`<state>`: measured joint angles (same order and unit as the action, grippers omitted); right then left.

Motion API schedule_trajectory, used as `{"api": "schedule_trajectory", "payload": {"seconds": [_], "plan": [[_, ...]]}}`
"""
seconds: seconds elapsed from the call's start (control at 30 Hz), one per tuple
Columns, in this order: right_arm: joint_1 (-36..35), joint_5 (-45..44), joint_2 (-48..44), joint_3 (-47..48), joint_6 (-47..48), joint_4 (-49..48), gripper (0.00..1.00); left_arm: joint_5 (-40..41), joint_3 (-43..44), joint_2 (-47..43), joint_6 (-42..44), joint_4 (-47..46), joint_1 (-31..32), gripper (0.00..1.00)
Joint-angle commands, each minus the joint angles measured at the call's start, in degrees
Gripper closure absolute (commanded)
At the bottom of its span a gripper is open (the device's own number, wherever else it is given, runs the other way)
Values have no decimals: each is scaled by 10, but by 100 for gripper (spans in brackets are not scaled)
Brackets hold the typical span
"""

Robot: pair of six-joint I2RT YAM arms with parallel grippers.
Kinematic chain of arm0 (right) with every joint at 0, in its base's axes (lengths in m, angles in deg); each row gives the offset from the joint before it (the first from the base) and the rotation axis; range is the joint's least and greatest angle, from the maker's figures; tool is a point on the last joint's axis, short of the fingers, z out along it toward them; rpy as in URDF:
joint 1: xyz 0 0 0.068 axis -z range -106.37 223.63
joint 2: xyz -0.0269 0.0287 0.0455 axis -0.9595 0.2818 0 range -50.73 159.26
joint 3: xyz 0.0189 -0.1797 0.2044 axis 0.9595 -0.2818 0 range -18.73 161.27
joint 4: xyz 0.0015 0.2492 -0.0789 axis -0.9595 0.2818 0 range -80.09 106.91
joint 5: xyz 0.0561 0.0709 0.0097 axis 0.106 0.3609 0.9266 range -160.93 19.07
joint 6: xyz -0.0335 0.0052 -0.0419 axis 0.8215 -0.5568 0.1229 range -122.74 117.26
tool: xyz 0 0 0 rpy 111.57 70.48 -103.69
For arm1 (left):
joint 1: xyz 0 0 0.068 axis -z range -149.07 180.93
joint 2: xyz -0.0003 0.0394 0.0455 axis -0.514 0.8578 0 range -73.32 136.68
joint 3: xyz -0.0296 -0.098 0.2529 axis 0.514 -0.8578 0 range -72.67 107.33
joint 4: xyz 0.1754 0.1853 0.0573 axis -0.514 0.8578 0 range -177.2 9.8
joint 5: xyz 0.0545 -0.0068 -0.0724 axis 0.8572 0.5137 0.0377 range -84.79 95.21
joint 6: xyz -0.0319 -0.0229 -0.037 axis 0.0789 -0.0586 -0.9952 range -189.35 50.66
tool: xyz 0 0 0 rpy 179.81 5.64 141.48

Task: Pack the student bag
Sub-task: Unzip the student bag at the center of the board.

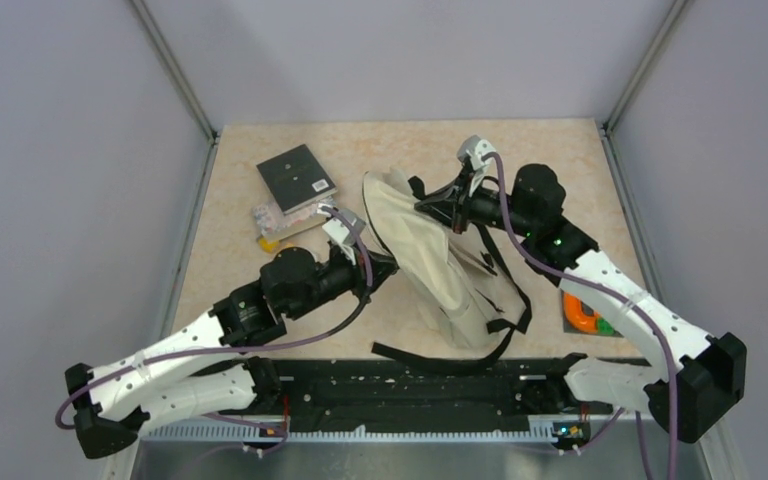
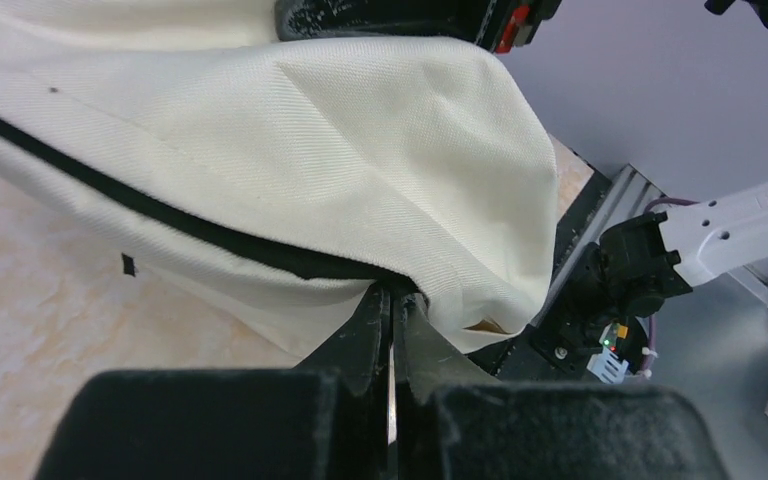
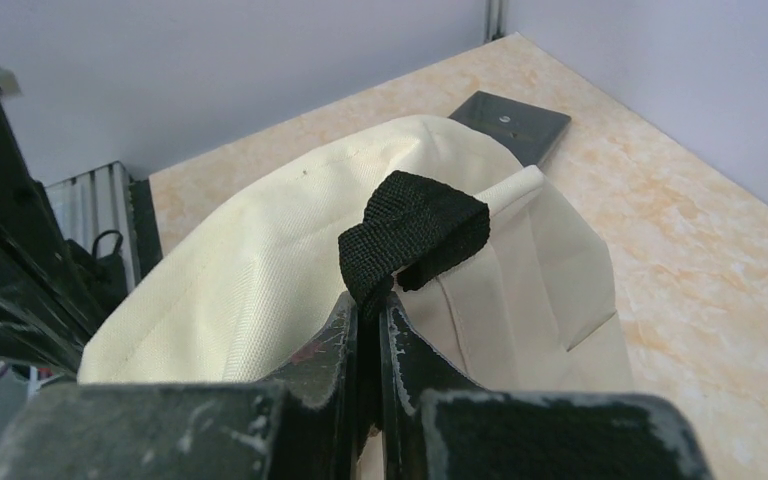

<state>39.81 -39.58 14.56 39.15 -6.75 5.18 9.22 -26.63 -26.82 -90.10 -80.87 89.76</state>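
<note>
The student bag (image 1: 430, 255), cream fabric with black straps, is held up on edge in the middle of the table. My left gripper (image 1: 376, 262) is shut on the bag's left edge; in the left wrist view its jaws (image 2: 397, 292) pinch the black-trimmed rim of the student bag (image 2: 360, 150). My right gripper (image 1: 432, 206) is at the bag's upper right. In the right wrist view its jaws (image 3: 370, 300) are shut on the black webbing loop (image 3: 415, 232) at the top of the student bag (image 3: 260, 270). The bag's inside is hidden.
A black notebook (image 1: 296, 178) lies at the back left, also seen as the notebook (image 3: 510, 122) past the bag. A floral-covered book with a yellow item beside it lies partly under the notebook. An orange and green item (image 1: 585, 315) lies by the right arm. Black straps (image 1: 440, 358) trail toward the near rail.
</note>
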Motion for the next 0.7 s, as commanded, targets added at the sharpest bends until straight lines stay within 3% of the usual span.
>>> {"api": "schedule_trajectory", "payload": {"seconds": [0.0,0.07,0.13,0.27,0.3,0.57,0.67], "plan": [[4,-8,-29,10,55,40,100,61,73,-25,33,16,-2,100],[4,-17,-42,5,51,33,100,59,93,-21,46,20,-3,100],[4,-20,-54,5,45,28,81,52,124,-3,55,41,-6,100],[4,-56,-89,16,4,31,29,30,188,55,50,94,-14,100],[4,-69,-100,15,-5,33,25,23,200,66,44,104,-16,100],[4,-129,-218,-10,-83,67,17,-17,241,100,27,109,-32,100],[4,-167,-246,-8,-112,120,17,-29,244,103,24,99,-36,100]]}}
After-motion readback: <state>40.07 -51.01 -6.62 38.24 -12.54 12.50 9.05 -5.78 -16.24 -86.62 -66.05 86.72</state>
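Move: The zipper pull is already pinched in the shut left fingers; the bag's top end, towards which the black zipper line runs, lies about 16 cm ahead and 4 cm to the left at much the same height. The bag's handle loop is some 13 cm ahead and 5 cm to the right, and the black book about 18 cm ahead, 23 cm left and 27 cm below. The right hand still pinches that loop, about 2 cm ahead; the zipper pull lies some 10 cm back and 5 cm left of it. The zipper pull stays pinched as the left hand draws it upward, about 5 cm, then also forward a couple of centimetres along the bag's edge towards its top, slowing to a stop. The bag's handle loop is let go by the right fingers, which open wide while that hand backs off up, to its right and back, some 12 cm in all. ##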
